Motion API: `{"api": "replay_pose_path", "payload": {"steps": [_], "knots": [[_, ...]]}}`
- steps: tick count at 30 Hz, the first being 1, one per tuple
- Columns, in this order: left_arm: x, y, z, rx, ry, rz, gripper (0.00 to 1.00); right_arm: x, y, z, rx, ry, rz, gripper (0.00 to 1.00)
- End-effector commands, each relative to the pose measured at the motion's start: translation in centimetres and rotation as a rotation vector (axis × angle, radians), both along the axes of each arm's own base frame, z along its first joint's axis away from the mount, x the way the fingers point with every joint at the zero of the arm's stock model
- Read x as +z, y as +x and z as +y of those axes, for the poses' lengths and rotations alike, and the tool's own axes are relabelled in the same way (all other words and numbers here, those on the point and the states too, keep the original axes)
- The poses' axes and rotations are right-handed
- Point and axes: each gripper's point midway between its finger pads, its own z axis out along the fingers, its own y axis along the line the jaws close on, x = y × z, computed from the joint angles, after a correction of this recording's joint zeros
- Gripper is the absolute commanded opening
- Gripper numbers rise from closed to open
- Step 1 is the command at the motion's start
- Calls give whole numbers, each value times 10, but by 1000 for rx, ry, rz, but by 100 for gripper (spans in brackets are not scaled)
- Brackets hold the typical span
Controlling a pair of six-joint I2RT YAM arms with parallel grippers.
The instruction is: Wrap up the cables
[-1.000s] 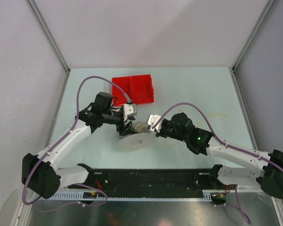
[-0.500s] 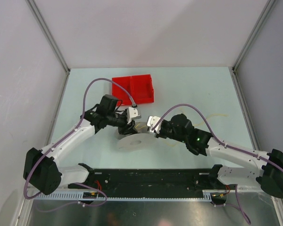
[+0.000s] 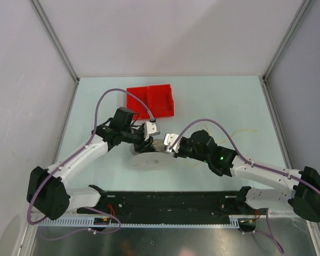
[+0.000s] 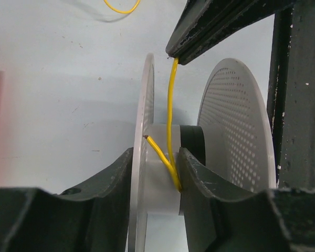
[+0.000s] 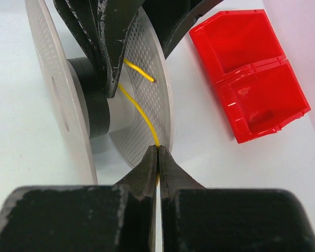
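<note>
A white spool with two perforated flanges and a dark hub stands on edge on the table. My left gripper is shut across one flange. Its inner finger pins the thin yellow cable against the hub, and the cable's cut end sticks out beside it. The cable runs up to my right gripper, which is shut on it just outside the flange rim. From above, the left gripper and right gripper meet over the spool.
A red two-compartment bin sits behind the spool, also in the right wrist view. More of the yellow cable lies loose on the table at the right. A black rail runs along the near edge.
My left gripper has narrowed from wide open onto the spool flange and cable, and its arm has shifted slightly. The right gripper has moved a little left and stays shut.
</note>
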Motion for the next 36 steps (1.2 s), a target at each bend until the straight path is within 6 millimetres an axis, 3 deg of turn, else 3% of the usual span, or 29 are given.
{"api": "replay_pose_path", "payload": {"steps": [1,7,12,17,22,25,28,32,36], "knots": [[2,4,-2,-16,5,-37,40,9,3,4,-6,32,-29,0],[4,3,-4,-25,-4,-37,6,8,5,2,-20,29,-31,0],[9,4,-4,-22,-15,-45,0,9,8,-2,-32,50,1,0],[22,8,-1,-7,-42,-68,0,8,9,-15,-37,65,73,25],[46,18,3,21,-70,-134,0,4,1,-35,-9,78,189,72],[64,20,5,47,-98,-156,0,15,1,-49,1,135,240,89],[85,21,6,83,-146,-148,0,34,6,-65,-30,184,203,98],[120,21,7,129,-218,-135,0,59,22,-93,-143,231,109,99],[163,26,8,190,-294,-131,0,67,27,-121,-163,222,70,99]]}}
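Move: The far flange of the upright cable spool runs between the left hand's parted fingers, its middle about 3 cm to the right and 4 cm below. The yellow cable's short end lies there too, about 1 cm right and 1 cm below. The red box is some 21 cm ahead, 1 cm left and 12 cm below. The right hand already pinches the cable at its fingertips; from it the spool's hub is about 8 cm left, 3 cm back and 8 cm below. The left fingers close on the spool's far flange, trapping the cable's short end against its inner face. They hold almost still, then rise about 9 cm, drifting slightly forward, as the hand turns and tilts some 10 degrees. Meanwhile the right hand opens wide, lets go of the cable and backs off to the right about 10 cm, then also upward some 6 cm. ##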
